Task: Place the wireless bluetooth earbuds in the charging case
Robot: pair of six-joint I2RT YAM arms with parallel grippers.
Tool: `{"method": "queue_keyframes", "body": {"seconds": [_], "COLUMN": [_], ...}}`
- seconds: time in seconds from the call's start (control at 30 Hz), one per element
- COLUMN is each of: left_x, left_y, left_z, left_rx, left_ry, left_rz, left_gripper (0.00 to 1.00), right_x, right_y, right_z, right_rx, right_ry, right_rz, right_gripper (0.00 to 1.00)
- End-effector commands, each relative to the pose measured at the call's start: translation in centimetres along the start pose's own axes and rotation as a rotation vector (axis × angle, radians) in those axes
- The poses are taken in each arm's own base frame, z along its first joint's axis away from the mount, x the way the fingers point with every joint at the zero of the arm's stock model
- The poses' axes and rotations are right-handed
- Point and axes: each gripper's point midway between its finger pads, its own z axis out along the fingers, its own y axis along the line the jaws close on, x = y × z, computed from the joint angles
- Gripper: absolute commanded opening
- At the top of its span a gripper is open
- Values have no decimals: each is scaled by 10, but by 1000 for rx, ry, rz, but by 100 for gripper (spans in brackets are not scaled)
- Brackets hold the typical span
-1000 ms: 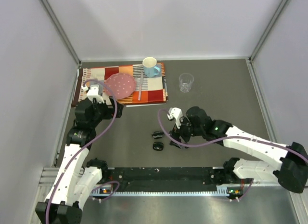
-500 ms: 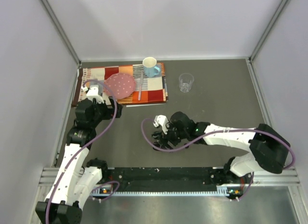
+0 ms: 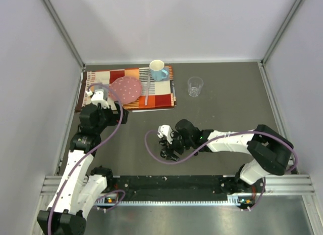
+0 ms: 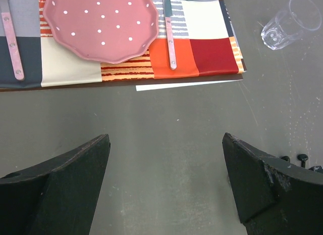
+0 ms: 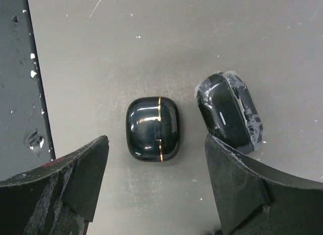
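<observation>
A closed glossy black charging case (image 5: pixel 152 129) with a thin gold seam lies flat on the grey table, just ahead of my right gripper (image 5: pixel 156 167). That gripper is open, with nothing between its fingers. A second black case (image 5: pixel 229 111), wrapped in clear film, lies tilted beside the right finger (image 5: pixel 242 184). Seen from above, the right gripper (image 3: pixel 168 148) hangs over both cases. Two tiny black earbuds (image 4: pixel 294 157) show at the far right of the left wrist view. My left gripper (image 4: pixel 166 167) is wide open over bare table.
A striped placemat (image 3: pixel 161 96) at the back left carries a pink dotted plate (image 3: pixel 126 88), cutlery and a blue mug (image 3: pixel 158 71). A clear glass (image 3: pixel 195 86) stands to its right. A black rail (image 3: pixel 171 187) runs along the near edge.
My right arm has swung left, bringing its open gripper from beside the two cases to directly over them. The left arm has not moved.
</observation>
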Motion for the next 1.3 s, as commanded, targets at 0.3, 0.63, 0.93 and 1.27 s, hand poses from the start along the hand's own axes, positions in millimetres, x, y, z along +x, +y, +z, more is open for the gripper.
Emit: {"method": "queue_keyframes", "body": {"seconds": [0.3,0.63,0.93,1.27], "left_x": [-11,-11,-11,-11], "left_y": [-4,-4,-6,-6], "left_z": [0,0,1,1], "left_rx": [9,10,20,21], "left_ry": [-32,-32,-27,-29], "left_rz": [2,2,3,1], "left_gripper": [99,99,99,99], "right_x": [-1,14,-6,-113], "right_y": [-1,-3,19,14], "right_z": [22,26,2,-104], "right_rx": [0,18,-28,-380], "right_ry": [-29,-7,-90,-498], "right_rz": [-58,-41,83,718], "right_gripper": [78,56,28,16]}}
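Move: The black charging case with the gold seam sits just below the right hand, about 1 cm ahead, 2 cm left and 2 cm down. The taped case lies some 5 cm farther out than it, level sideways; the earbuds lie about 5 cm ahead of the right hand and 9 cm to its right. From the left hand the gold-seamed charging case is roughly 12 cm back, 20 cm right and 19 cm below. The right hand sinks about 2 cm, pinches the gold-seamed charging case, then lifts roughly 10 cm while tilting. ##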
